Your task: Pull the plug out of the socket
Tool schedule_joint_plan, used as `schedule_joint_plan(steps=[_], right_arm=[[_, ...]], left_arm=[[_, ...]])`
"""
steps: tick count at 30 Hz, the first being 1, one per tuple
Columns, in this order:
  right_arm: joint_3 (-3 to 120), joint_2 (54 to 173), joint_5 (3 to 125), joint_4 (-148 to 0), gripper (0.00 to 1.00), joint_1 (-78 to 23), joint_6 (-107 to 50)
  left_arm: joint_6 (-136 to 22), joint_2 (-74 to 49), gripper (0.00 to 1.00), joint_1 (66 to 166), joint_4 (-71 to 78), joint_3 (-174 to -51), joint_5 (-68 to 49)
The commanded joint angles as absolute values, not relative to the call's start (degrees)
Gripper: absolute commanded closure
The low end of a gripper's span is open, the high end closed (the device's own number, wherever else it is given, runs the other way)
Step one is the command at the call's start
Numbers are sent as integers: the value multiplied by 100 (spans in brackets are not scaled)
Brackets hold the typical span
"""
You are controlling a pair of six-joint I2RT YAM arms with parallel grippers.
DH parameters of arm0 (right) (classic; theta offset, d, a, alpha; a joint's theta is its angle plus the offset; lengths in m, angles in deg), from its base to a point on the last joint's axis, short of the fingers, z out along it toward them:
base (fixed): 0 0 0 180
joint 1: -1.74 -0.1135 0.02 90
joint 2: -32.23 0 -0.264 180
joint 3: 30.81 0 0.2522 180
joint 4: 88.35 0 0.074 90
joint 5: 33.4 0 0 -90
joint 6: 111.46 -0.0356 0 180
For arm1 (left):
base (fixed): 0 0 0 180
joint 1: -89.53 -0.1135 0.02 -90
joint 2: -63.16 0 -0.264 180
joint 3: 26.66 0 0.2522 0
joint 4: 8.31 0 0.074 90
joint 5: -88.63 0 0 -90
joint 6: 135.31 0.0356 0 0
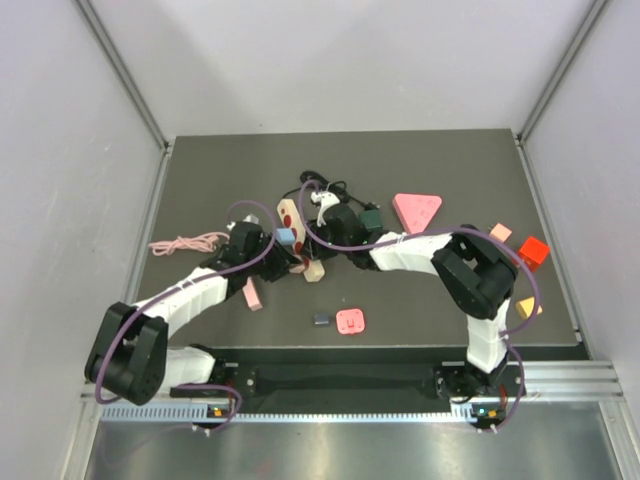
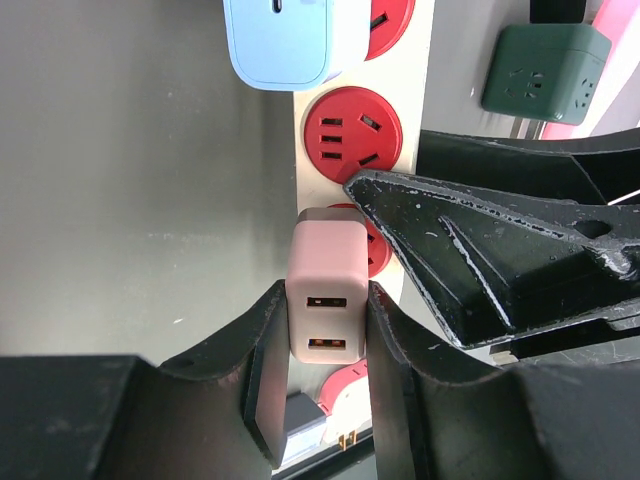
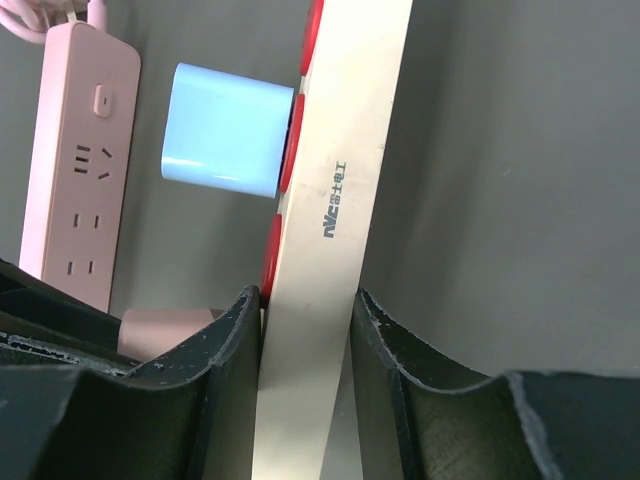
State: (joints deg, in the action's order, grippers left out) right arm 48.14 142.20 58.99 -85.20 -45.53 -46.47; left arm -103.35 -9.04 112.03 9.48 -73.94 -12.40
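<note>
A cream power strip (image 1: 291, 215) with red sockets (image 2: 353, 133) lies mid-table. A pink USB plug (image 2: 328, 290) stands against one red socket; I cannot tell how deep its prongs sit. My left gripper (image 2: 328, 345) is shut on the pink plug, one finger on each side. My right gripper (image 3: 305, 330) is shut on the strip's cream side (image 3: 340, 200), just beside the plug; its finger (image 2: 480, 260) shows in the left wrist view. A light blue plug (image 3: 225, 130) sits in a socket further along the strip. In the top view both grippers meet at the strip, left (image 1: 272, 248) and right (image 1: 330, 232).
A pink power strip (image 3: 80, 160) lies beside the cream one. A dark green cube socket (image 1: 371, 215), a pink triangle (image 1: 416, 210), a red block (image 1: 533, 250), a pink cable (image 1: 185, 243), a pink square adapter (image 1: 351, 321) and a small grey plug (image 1: 321, 320) lie around.
</note>
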Motion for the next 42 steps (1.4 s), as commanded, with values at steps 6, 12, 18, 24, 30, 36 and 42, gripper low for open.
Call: schedule_joint_plan(steps=[6, 12, 18, 24, 30, 36, 42], right_arm=[[4799, 14579, 4315, -7688, 100, -4300, -3754], [4746, 14622, 4596, -7740, 100, -4116, -3886], [4649, 14570, 4658, -7819, 100, -4001, -3912], [4623, 14535, 4833, -7846, 100, -4001, -3903], [4684, 14570, 5009, -7846, 100, -4010, -3886], [4737, 14579, 5141, -7837, 100, -4010, -3886], [4772, 14631, 5246, -7837, 100, -4010, -3886]], left_arm=[[-10165, -223, 100, 10940, 1125, -7742, -1297], [-10059, -100, 100, 10790, 1090, -7427, -1289], [-10051, 102, 100, 10737, 1099, -7232, -1394], [-9243, 225, 100, 10737, 2073, -7785, -1578], [-8829, 410, 100, 10868, 2987, -7910, -2018], [-9345, 1050, 100, 11510, 3138, -7200, -1957], [-10145, 1657, 100, 12134, 2927, -6390, -1843]])
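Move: The left hand already grips the pink plug at the power strip, whose middle lies some 6 cm ahead of that hand and 1 cm to its right; the blue plug is about 7 cm ahead and 3 cm left. The grey plug waits roughly 14 cm back, 7 cm right and 3 cm below, with the pink square plug 7 cm farther right. From the right hand, clamped on the strip, the pink plug is about 4 cm back and 3 cm left, the blue plug 2 cm ahead and 6 cm left. Keeping its pinch on the pink plug, the left hand draws it leftward and up off the strip, about 3 cm each way, then carries it back some 12 cm towards the front edge beside the grey plug, sinking near the end and turning clockwise. The right hand keeps hold of the strip, drifts slightly left at first, then jumps about 5 cm forward and 5 cm right, dipping a little, and holds there. ##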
